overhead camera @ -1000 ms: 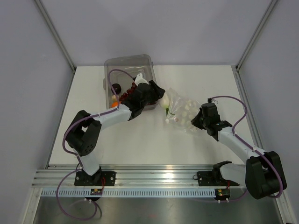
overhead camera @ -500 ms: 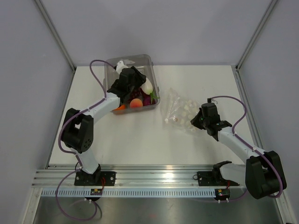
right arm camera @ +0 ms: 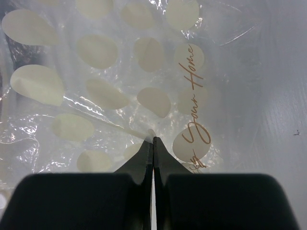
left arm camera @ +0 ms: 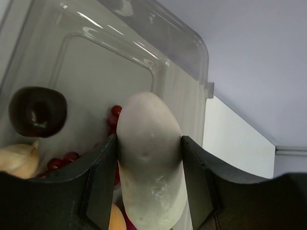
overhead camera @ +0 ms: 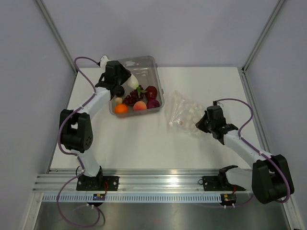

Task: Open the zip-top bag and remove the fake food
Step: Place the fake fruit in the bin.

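My left gripper [overhead camera: 127,80] [left arm camera: 148,141] is shut on a white, elongated fake food piece [overhead camera: 133,83] [left arm camera: 149,163], held over the far left part of the clear bin [overhead camera: 152,61]. In the bin lie an orange piece [overhead camera: 121,109], a peach one [overhead camera: 139,106], a dark red one [overhead camera: 151,91], a purple one [overhead camera: 153,103] and dark grapes [overhead camera: 129,99]. The dotted zip-top bag [overhead camera: 184,109] [right arm camera: 120,72] lies crumpled on the table to the right of the bin. My right gripper [overhead camera: 197,123] [right arm camera: 152,140] is shut on a fold of the bag's near right side.
In the left wrist view a brown piece [left arm camera: 37,111] and a beige one [left arm camera: 17,160] lie on the bin's floor below the held piece. Grey walls close in the white table [overhead camera: 144,143] on three sides. An aluminium rail [overhead camera: 158,182] carries both arm bases.
My left gripper has carried the white piece from beside the bag leftward to above the bin's far left. The right arm and the bag have stayed put.
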Controlling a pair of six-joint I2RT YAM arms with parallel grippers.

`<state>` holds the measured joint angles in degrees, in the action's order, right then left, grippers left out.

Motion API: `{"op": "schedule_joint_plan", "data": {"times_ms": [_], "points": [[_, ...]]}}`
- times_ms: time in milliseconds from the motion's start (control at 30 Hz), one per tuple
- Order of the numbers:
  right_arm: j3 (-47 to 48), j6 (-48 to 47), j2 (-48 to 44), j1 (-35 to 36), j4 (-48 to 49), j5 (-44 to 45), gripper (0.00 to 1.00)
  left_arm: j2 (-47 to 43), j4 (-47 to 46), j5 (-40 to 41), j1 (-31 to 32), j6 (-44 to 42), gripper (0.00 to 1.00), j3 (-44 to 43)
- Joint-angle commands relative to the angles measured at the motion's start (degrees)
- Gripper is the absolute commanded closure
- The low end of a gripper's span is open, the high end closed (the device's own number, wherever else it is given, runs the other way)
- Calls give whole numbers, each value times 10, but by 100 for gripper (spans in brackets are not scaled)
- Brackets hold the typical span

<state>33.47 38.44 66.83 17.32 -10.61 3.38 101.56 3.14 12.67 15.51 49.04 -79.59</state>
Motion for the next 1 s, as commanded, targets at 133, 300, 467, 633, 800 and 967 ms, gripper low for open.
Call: {"op": "schedule_joint_plan", "data": {"times_ms": [133,300,467,633,800,967], "points": [[11,8,0,3,17,-6,100,76,30,-30,-52,-41,79,-85],[12,9,2,2,19,-10,100,117,45,-56,-75,-34,78,-110],[10,10,1,3,20,-14,100,138,50,-60,-81,-36,68,-123],[10,10,1,3,21,-15,100,141,58,-74,-87,-30,38,-130],[10,10,1,3,23,-14,100,124,66,-89,-87,-18,23,-128],[12,9,1,3,20,-8,100,93,85,-106,-87,7,12,-124]]}}
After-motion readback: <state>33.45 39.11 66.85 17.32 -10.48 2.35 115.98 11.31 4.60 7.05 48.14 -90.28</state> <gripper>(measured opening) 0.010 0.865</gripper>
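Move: The left hand still holds the white squash over the bin; the bare spot of bin floor for it lies about 5 cm ahead, 3 cm left and 16 cm below. Some 14 cm below are the dark fruit, 7 cm left and 2 cm ahead, the grapes, straight left-right but 2 cm back, and the red apple, level ahead and 8 cm right. From the right hand the spot is roughly 26 cm ahead, 33 cm left, 4 cm below. The left hand sinks about 8 cm towards the bin floor, edging forward-left, then opens to release the squash. ##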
